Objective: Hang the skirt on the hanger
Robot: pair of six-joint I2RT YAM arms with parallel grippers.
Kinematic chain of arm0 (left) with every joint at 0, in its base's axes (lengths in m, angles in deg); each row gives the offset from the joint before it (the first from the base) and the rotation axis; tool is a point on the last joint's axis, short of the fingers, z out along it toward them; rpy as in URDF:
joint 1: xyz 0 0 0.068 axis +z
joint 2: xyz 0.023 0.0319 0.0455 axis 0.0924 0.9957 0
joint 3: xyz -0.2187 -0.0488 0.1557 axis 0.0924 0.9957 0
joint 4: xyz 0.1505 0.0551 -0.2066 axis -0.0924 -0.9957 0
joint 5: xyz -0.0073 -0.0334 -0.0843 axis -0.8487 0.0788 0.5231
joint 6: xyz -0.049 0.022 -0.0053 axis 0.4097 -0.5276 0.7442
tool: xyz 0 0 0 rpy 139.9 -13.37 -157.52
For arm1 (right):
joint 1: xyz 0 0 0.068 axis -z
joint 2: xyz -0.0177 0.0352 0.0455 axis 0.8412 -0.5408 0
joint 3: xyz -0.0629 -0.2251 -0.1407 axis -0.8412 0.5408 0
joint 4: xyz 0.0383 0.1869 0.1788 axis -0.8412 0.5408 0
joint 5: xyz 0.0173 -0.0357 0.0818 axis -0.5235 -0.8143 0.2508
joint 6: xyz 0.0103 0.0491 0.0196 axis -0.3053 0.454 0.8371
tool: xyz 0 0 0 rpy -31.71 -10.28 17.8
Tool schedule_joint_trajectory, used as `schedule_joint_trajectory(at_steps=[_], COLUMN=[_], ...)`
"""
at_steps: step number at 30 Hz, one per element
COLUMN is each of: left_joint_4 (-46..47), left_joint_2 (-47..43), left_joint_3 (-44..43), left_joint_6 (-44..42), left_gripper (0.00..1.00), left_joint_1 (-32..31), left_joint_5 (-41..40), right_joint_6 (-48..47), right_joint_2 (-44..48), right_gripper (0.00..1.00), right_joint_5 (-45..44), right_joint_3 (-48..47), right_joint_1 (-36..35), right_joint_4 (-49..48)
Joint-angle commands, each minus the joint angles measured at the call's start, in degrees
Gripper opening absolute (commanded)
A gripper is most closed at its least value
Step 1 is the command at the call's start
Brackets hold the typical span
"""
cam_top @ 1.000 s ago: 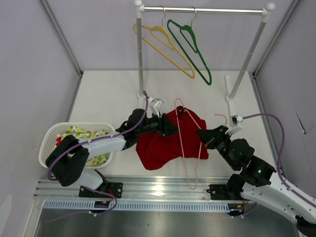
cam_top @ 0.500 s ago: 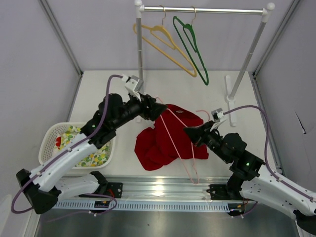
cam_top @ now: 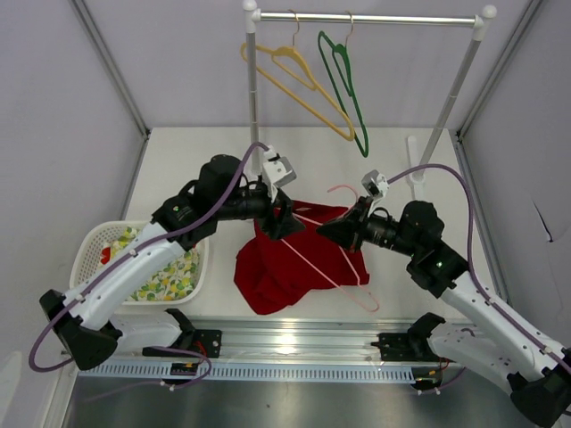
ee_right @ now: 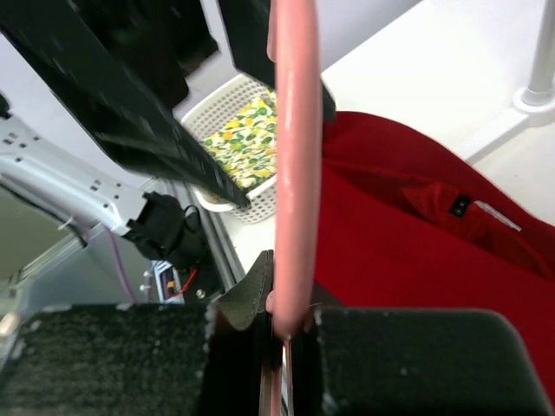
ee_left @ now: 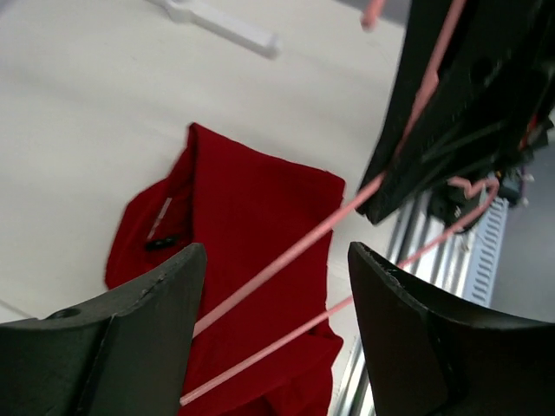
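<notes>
The deep-red skirt lies crumpled on the table between the two arms. My right gripper is shut on the pale pink hanger and holds it slanting over the skirt, its hook pointing towards the back. In the right wrist view the pink wire rises straight out of the pinched jaws of the right gripper, with the skirt below. My left gripper hangs open over the skirt's upper edge. Two wires of the hanger run between its spread fingers without touching them, above the skirt.
A clothes rack stands at the back with a yellow hanger and a green hanger on its rail. A white basket holding floral cloth sits at the left. A metal rail runs along the near edge.
The right gripper has lifted the hanger and carried it left, over the skirt. The left arm swung back, then came in at the hanger with its jaws wider. The skirt has shifted left.
</notes>
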Motion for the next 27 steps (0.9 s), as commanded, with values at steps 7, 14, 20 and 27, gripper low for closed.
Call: schedule_joint_trajectory(at_steps=[7,14,20,27], left_joint_4=[-4.31,0.34,4.29,7.81], left_joint_2=[4.0,4.89,6.47,7.17], left_joint_3=[-2.14,2.25,4.1,6.12], left_joint_6=[-4.25,-2.14,-0.64,0.59], left_gripper=[0.71,0.66,0.45,0.0], left_joint_1=[0.55,0.64,0.56,0.64], left_joint_5=[17.71,21.67,24.66,24.14], right_joint_6=[-1.42,-1.33,-1.51,-4.32], right_joint_2=[-5.09,-7.64,-8.96,-8.18], right_gripper=[0.0,0.0,0.0,0.0], right_joint_5=[24.73,27.54,27.81,24.75], right_joint_3=[-8.31,-8.04,-7.96,-8.05], right_joint_1=[6.43,6.96,7.4,7.4], right_joint_4=[-2.99,-5.09,-5.71,-0.79])
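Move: The right hand holds the pink hanger by its neck; the hanger's left arm slopes past the left hand, its nearest stretch about 3 cm back, 3 cm right and 5 cm below that hand. The right fingertips are some 9 cm to the left hand's right, 2 cm back and 2 cm lower. The skirt's middle lies about 3 cm ahead, 5 cm right and 22 cm below. From the right hand, that hanger arm is 6 cm left, 1 cm back, 3 cm down; the skirt 4 cm left, 5 cm ahead, 20 cm down. Left hand sinks back and rightward about 7 cm towards the hanger arm, partly closing; right turns the hanger 20° counter-clockwise. ##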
